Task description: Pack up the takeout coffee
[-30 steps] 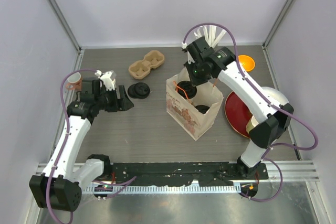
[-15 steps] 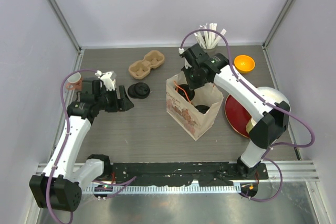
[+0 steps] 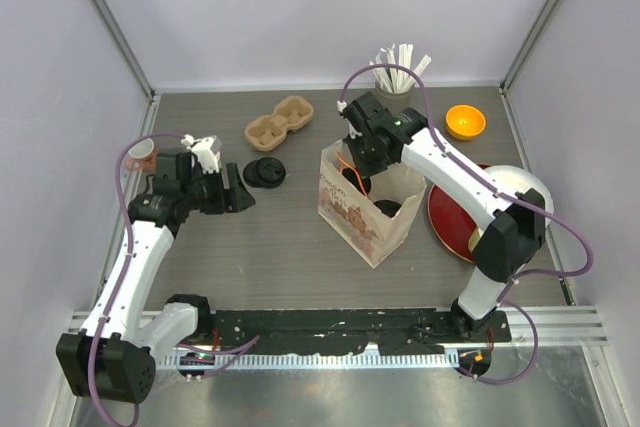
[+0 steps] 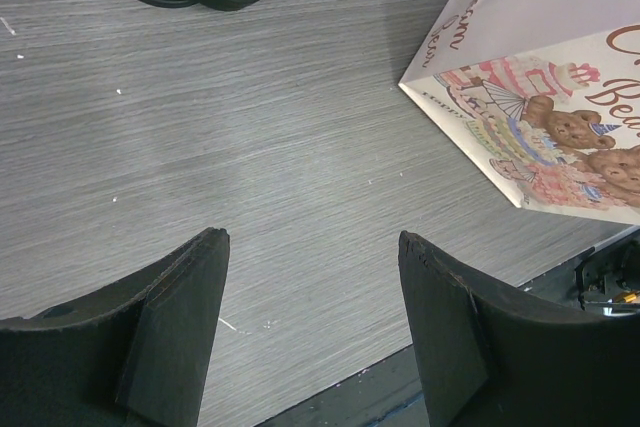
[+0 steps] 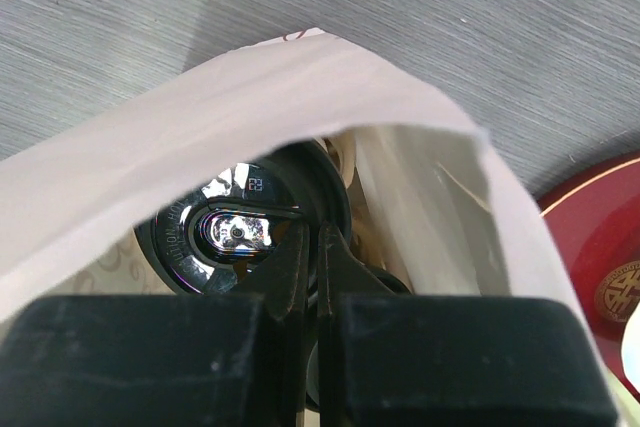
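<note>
The takeout coffee stands inside the printed paper bag, showing only its shiny black lid. A second dark lid lies deeper in the bag. My right gripper hangs in the bag's mouth, fingers shut, their tips over the lid's rim. Whether they pinch the rim I cannot tell. From above, the right gripper is at the bag's back left corner. My left gripper is open and empty over bare table, left of the bag; from above it sits well apart from it.
Spare black lids lie just beyond the left gripper. A cardboard cup carrier is behind them, a pinkish mug at far left. A holder of white sticks, an orange bowl and a red plate flank the bag's right.
My right arm has moved straight down over the bag's opening, and the bag's top has shifted slightly. The left arm has not moved.
</note>
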`<state>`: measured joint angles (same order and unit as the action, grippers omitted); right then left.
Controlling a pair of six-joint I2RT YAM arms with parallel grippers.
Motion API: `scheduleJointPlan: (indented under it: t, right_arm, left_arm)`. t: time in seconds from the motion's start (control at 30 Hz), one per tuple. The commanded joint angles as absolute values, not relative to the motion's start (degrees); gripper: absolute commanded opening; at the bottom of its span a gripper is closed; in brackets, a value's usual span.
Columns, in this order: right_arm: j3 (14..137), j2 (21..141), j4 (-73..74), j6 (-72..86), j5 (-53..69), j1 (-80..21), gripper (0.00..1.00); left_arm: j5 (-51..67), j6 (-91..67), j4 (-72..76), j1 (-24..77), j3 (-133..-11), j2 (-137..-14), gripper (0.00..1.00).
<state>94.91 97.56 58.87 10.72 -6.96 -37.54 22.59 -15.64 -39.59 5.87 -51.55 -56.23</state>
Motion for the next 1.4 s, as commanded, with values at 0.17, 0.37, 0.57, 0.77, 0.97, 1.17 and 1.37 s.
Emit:
scheduleJointPlan:
  t: [0.17,0.37,0.57,0.77,0.97,1.17,1.37]
  right_arm:
    - [95.7,98.5,56.9,10.8,-8.5,-38.6,0.01]
    - [96.9,99.1,57.7,10.8,-8.8,-39.5,0.12]
    - [100.5,99.9,60.0,10.8,-10.4,-40.9,0.25]
    - [103.4,99.6,62.0,11.5,-11.5,-41.7,0.35]
    - [106.4,99.2,64.2,12.0,-13.3,-42.2,0.43]
    - [110.6,98.8,67.1,12.7,-15.0,-42.6,0.52]
    - [114.3,98.0,70.0,12.7,-15.5,-43.3,0.72]
  left_arm:
    - [23.5,-14.7,-37.6,5.5,-51.4,-55.1,0.73]
    - [23.5,-14.7,-37.6,5.5,-51.4,-55.0,0.73]
    - [23.6,-14.8,-37.6,5.5,-51.5,-55.0,0.73]
    - [23.6,-14.9,-37.7,5.5,-51.8,-55.3,0.73]
    - [24.0,-14.9,-37.7,5.5,-51.9,-55.3,0.73]
    - [24.2,-14.9,-37.7,5.5,-52.0,-55.5,0.73]
    - [24.3,-14.8,-37.9,5.5,-52.2,-55.5,0.73]
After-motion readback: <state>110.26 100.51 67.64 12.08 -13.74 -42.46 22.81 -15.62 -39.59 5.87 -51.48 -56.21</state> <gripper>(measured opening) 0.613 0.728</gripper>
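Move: The right hand already pinches the near right rim of the upper cup's lid inside the bag. That cup's middle is about 2 cm ahead, 3 cm left and 5 cm below. The lying cup is some 7 cm back, 4 cm right and 10 cm down. The bag's middle lies roughly 4 cm back, neither left nor right, 8 cm below. From the idle left hand, the upper cup is about 25 cm right, 2 cm ahead and 5 cm below. Barely sinking at first, the right hand eases about 2 cm left with the pinched upper cup, its fingers opening partway through. Once the fingers are off the lid rim, the hand draws upward some 6 cm, away from both cups and out through the bag's mouth, spreading to a little over half open, with just a slight wrist tilt. ##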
